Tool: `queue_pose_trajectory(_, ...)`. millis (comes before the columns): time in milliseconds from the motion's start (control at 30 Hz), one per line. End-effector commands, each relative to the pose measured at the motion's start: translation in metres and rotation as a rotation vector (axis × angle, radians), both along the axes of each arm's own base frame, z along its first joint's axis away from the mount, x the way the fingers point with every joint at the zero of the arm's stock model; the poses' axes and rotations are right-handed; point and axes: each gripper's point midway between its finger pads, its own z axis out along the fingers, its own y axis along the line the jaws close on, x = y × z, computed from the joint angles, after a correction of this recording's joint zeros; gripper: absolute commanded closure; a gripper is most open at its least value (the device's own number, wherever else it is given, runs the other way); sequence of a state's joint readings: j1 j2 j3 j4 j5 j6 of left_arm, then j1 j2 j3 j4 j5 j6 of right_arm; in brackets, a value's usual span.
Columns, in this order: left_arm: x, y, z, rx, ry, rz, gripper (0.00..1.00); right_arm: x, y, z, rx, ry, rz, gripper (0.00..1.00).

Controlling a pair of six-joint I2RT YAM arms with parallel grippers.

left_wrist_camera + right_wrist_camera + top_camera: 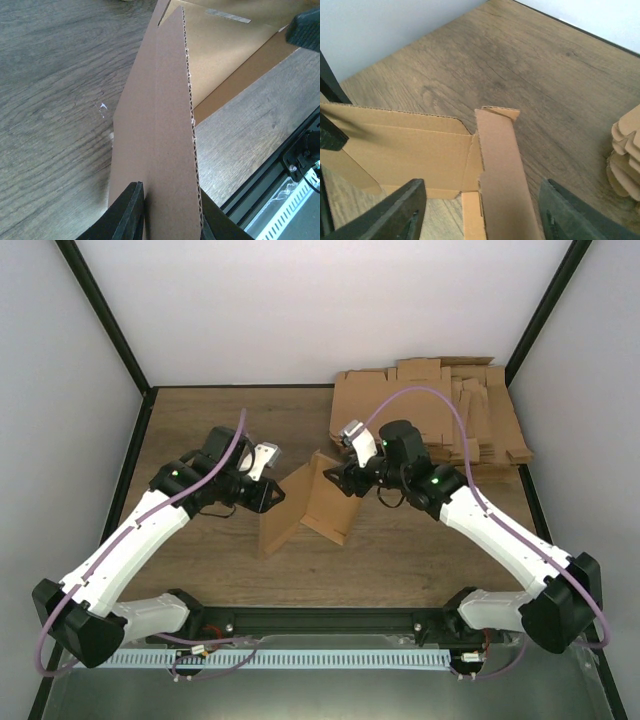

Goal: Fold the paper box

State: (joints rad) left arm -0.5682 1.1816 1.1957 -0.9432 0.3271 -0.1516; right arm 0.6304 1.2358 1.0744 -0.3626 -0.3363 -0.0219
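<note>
The paper box (305, 505) is a brown cardboard piece standing partly folded in the middle of the table, its panels raised in a V. My left gripper (272, 495) is shut on its left raised panel. In the left wrist view the corrugated panel (165, 115) runs up from between the two black fingers of that gripper (169, 195), which press on both faces. My right gripper (340, 478) is at the box's right end, open. In the right wrist view its gripper (482, 210) straddles a narrow upright flap (497, 165) with a wide gap only on the left side, and the box's inner wall (410, 145) lies to the left.
A pile of flat cardboard blanks (440, 410) lies at the back right, its edge showing in the right wrist view (625, 160). White walls with black frame posts enclose the wooden table (200, 430). A black metal rail (330, 618) runs along the near edge.
</note>
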Motion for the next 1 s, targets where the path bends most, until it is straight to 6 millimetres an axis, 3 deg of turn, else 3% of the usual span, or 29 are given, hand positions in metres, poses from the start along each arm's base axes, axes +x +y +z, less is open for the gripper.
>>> queue_pose_trajectory(0, -0.003, -0.003, 0.005, -0.023, -0.016, -0.026, 0.76, 0.005, 0.003, 0.010, -0.072, -0.069, -0.043, 0.40)
queue_pose_trajectory(167, -0.003, -0.003, 0.005, -0.021, -0.015, -0.026, 0.76, 0.020, -0.009, 0.012, -0.104, -0.102, -0.153, 0.61)
queue_pose_trajectory(467, -0.003, -0.004, 0.009, -0.036, -0.022, -0.029, 0.73, 0.016, -0.012, 0.036, -0.031, -0.154, -0.165, 0.96)
queue_pose_trajectory(600, 0.000, -0.010, 0.032, -0.104, -0.055, -0.012, 0.50, 0.012, -0.005, 0.039, -0.003, -0.156, -0.128, 0.99)
queue_pose_trajectory(733, 0.011, -0.011, 0.073, -0.188, -0.130, 0.046, 0.28, 0.012, -0.002, 0.042, 0.011, -0.164, -0.114, 0.99)
queue_pose_trajectory(833, 0.029, -0.003, 0.094, -0.224, -0.157, 0.098, 0.21, 0.010, 0.000, 0.044, 0.020, -0.170, -0.094, 0.99)
queue_pose_trajectory(967, 0.065, 0.021, 0.103, -0.244, -0.164, 0.182, 0.13, 0.008, 0.004, 0.044, 0.024, -0.172, -0.072, 0.99)
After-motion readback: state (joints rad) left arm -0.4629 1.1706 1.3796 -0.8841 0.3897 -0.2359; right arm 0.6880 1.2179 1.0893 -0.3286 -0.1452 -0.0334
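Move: The right hand goes for the upright side wall of the box, whose near edge already stands between its open fingers, about 1 cm ahead, level sideways and 1 cm below. The other box panel, between the left hand's fingers, lies some 12 cm left and 5 cm back of the right hand, 3 cm lower. The cardboard stack is about 14 cm ahead, 19 cm right and 22 cm below. From the left hand, the wall edge lies about 6 cm ahead, 12 cm right and 2 cm higher. The right fingers shut on the box's side wall and pinch it, the hand easing about 1 cm forward and dipping slightly, then rising 2 to 3 cm with the grip kept. Once that hold is made, the left hand, still until then, opens wide, comes free of its panel and lifts away quickly, some 9 cm up and then also 3 to 4 cm forward, its wrist tilting a little over 10 degrees. ##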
